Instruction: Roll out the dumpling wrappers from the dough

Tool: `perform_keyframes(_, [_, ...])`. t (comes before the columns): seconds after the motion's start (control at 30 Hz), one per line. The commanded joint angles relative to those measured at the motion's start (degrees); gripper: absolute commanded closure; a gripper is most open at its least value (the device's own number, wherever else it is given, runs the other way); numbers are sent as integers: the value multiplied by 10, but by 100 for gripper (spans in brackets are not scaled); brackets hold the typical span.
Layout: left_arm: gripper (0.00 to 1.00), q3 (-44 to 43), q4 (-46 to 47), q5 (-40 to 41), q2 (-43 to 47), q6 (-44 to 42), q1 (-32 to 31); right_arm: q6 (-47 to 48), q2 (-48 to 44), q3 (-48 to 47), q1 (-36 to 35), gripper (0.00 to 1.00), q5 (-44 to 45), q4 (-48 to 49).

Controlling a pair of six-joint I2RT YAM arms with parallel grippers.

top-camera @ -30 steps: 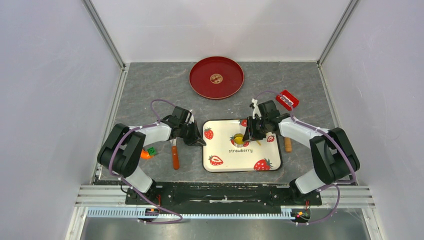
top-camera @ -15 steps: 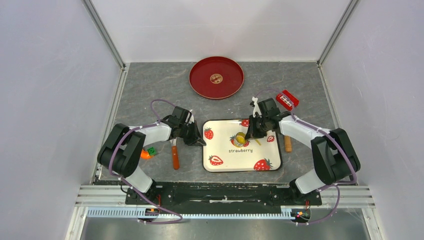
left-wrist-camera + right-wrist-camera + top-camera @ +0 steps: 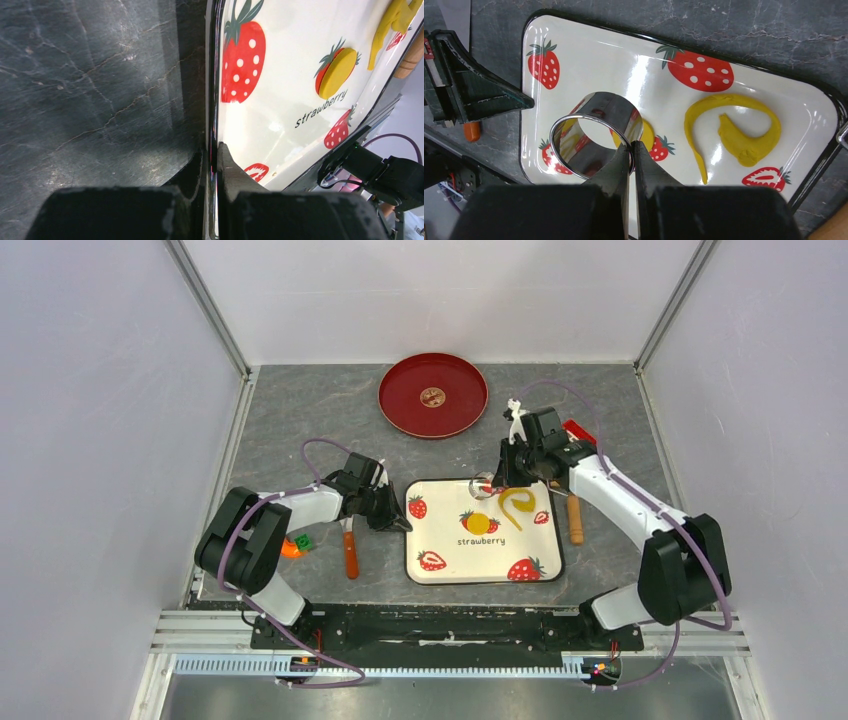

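Note:
A thin round yellow dumpling wrapper (image 3: 478,523) lies flat in the middle of the strawberry tray (image 3: 490,558). Beside it, on the right, sits a curled strip of leftover yellow dough (image 3: 520,503). My right gripper (image 3: 492,483) hangs above the tray's far edge, shut on the wall of a shiny metal ring cutter (image 3: 594,135). In the right wrist view the ring hides part of the wrapper (image 3: 647,136), with the dough curl (image 3: 739,135) to its right. My left gripper (image 3: 213,150) is shut on the tray's left rim, one finger on each side of it. The left wrist view shows the wrapper (image 3: 337,72) farther along the tray.
A red plate (image 3: 433,395) with a small round mark at its centre stands at the back. An orange-handled knife (image 3: 350,550) lies left of the tray, a wooden rolling pin (image 3: 575,520) right of it. Small orange and green pieces (image 3: 296,545) lie near the left arm.
My right gripper closed on the ring cutter and lifted it up and back off the tray, leaving the cut wrapper and the dough curl uncovered. The left arm has stayed still.

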State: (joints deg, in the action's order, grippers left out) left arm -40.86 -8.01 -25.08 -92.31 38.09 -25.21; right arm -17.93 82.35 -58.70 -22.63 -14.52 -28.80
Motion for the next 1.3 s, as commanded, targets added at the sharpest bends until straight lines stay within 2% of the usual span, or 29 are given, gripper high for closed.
perform_keyframes(0.0, [98, 22, 3, 87, -23, -33, 3, 24, 29, -53, 8, 100, 22, -18])
perform_keyframes(0.37, [98, 23, 6, 86, -22, -33, 2, 63, 168, -252, 49, 100, 35, -79])
perform_keyframes(0.8, [98, 26, 9, 86, -19, -31, 2, 89, 329, -375, 91, 98, 60, -115])
perform_keyframes(1.17, [98, 26, 8, 86, -19, -31, 2, 100, 339, -355, 102, 85, 78, -111])
perform_keyframes(1.27, [98, 26, 8, 86, -19, -32, 2, 102, 332, -352, 105, 67, 79, -110])
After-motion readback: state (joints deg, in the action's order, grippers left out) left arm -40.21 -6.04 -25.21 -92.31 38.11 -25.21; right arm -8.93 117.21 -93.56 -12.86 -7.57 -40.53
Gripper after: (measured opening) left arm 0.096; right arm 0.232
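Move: The right hand already holds the round cutter by its wall, over the tray's far edge. Its goal is the bare table spot beyond the tray, about 13 cm ahead, 2 cm to the right and 11 cm below. The yellow dough scrap lies 8 cm to its right and level with it, the cut wrapper 6 cm back and 4 cm left, and the red box 19 cm ahead and 24 cm right. From the left hand at the tray's edge, the spot is roughly 20 cm ahead and 26 cm right. The right hand carries the metal cutter forward off the tray by about 14 cm, edging some 5 cm to its right, in a low arc that first rises a couple of centimetres and then sinks about 7 cm towards the bare table past the tray's far edge. As it comes down the wrist tilts about 15 degrees, its left side dipping; once the hand has stopped sinking, the fingers open about a fifth and let go of the cutter's wall, hovering there around the rim. ##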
